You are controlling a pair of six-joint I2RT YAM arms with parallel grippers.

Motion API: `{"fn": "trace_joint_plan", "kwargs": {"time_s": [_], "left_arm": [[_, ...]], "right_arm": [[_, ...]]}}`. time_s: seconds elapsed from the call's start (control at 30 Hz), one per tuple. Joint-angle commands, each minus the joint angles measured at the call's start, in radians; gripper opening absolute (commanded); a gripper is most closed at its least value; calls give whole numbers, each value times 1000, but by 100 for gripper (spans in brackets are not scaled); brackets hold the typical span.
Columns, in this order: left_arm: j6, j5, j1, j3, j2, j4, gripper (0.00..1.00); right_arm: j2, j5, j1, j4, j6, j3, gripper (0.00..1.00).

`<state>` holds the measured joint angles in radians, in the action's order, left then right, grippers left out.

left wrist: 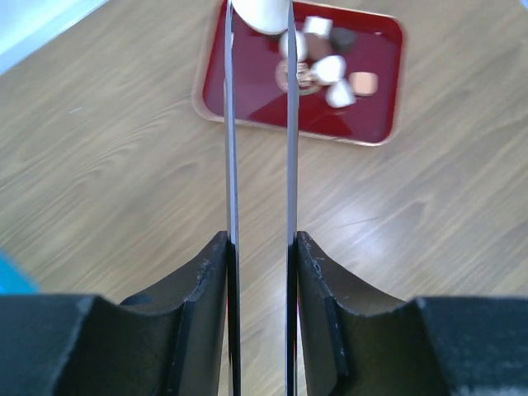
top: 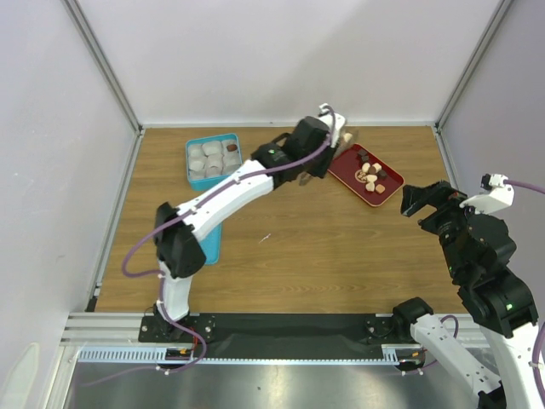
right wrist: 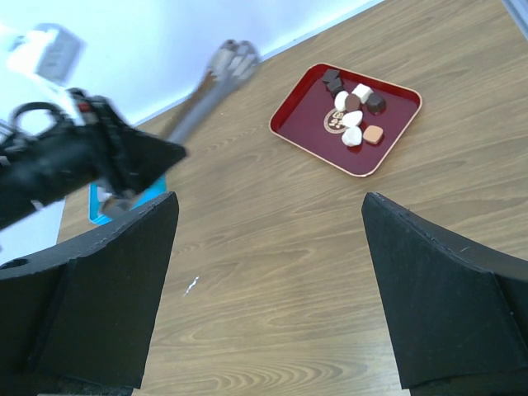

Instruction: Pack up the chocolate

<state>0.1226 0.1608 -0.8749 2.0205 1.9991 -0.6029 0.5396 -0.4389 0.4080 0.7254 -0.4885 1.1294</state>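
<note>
Several pieces of chocolate (top: 370,176) (left wrist: 326,68) (right wrist: 353,115), brown, tan and cream, lie on a red tray (top: 342,167) (left wrist: 375,103) (right wrist: 299,124) at the back right. My left gripper (top: 317,143) (left wrist: 262,239) is shut on long metal tongs (left wrist: 230,140) (right wrist: 202,95). The tongs' tips reach over the tray's back-left corner. A pale rounded piece (left wrist: 262,11), seemingly a cream chocolate, sits between the tips. My right gripper (top: 420,203) (right wrist: 268,219) is open and holds nothing, above bare wood to the right of the tray.
A blue box (top: 191,162) of white paper cups stands at the back left, with one brown piece (top: 231,149) in a cup. A blue lid (top: 213,244) lies beside the left arm. White walls and metal posts enclose the wooden table.
</note>
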Motion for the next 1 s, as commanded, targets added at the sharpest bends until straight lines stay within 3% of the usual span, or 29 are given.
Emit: {"fn": "trace_joint_plan", "kwargs": {"time_s": [0.0, 0.23, 0.43, 0.73, 0.97], "left_arm": [[2, 42, 68, -81, -118, 25, 39], [5, 34, 209, -304, -259, 86, 38], [3, 23, 364, -405, -327, 112, 38], [29, 23, 576, -467, -336, 130, 38], [48, 37, 639, -483, -298, 120, 37]], "right_arm": [[19, 9, -1, -43, -7, 4, 99], [25, 25, -1, -58, -16, -14, 99], [34, 37, 0, -72, -22, -29, 99], [48, 43, -1, -84, -27, -42, 99], [45, 35, -1, -96, -22, -52, 99]]}}
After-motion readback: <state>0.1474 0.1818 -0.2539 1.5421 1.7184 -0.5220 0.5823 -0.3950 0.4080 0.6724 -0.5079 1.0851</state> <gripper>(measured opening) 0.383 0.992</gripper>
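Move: The white storage box is the left hand's goal, its middle about 15 cm ahead, 36 cm left and 22 cm below; the brown chocolate in it lies some 20 cm ahead and 29 cm left, as low. The red tray is about 10 cm ahead and 18 cm right, the blue lid 10 cm back and 41 cm left. From the idle right hand the box lies about 32 cm ahead, 52 cm left and 35 cm down. Keeping its grip on the tongs, which still pinch a white chocolate at their far end, the left hand sweeps some 32 cm left and about 9 cm forward, away from the red tray to the blue-rimmed storage box. On the way it sinks about 5 cm and turns some 35 degrees counter-clockwise so the tongs point nearly straight forward over the box, slowing at the end, fingers unchanged. ##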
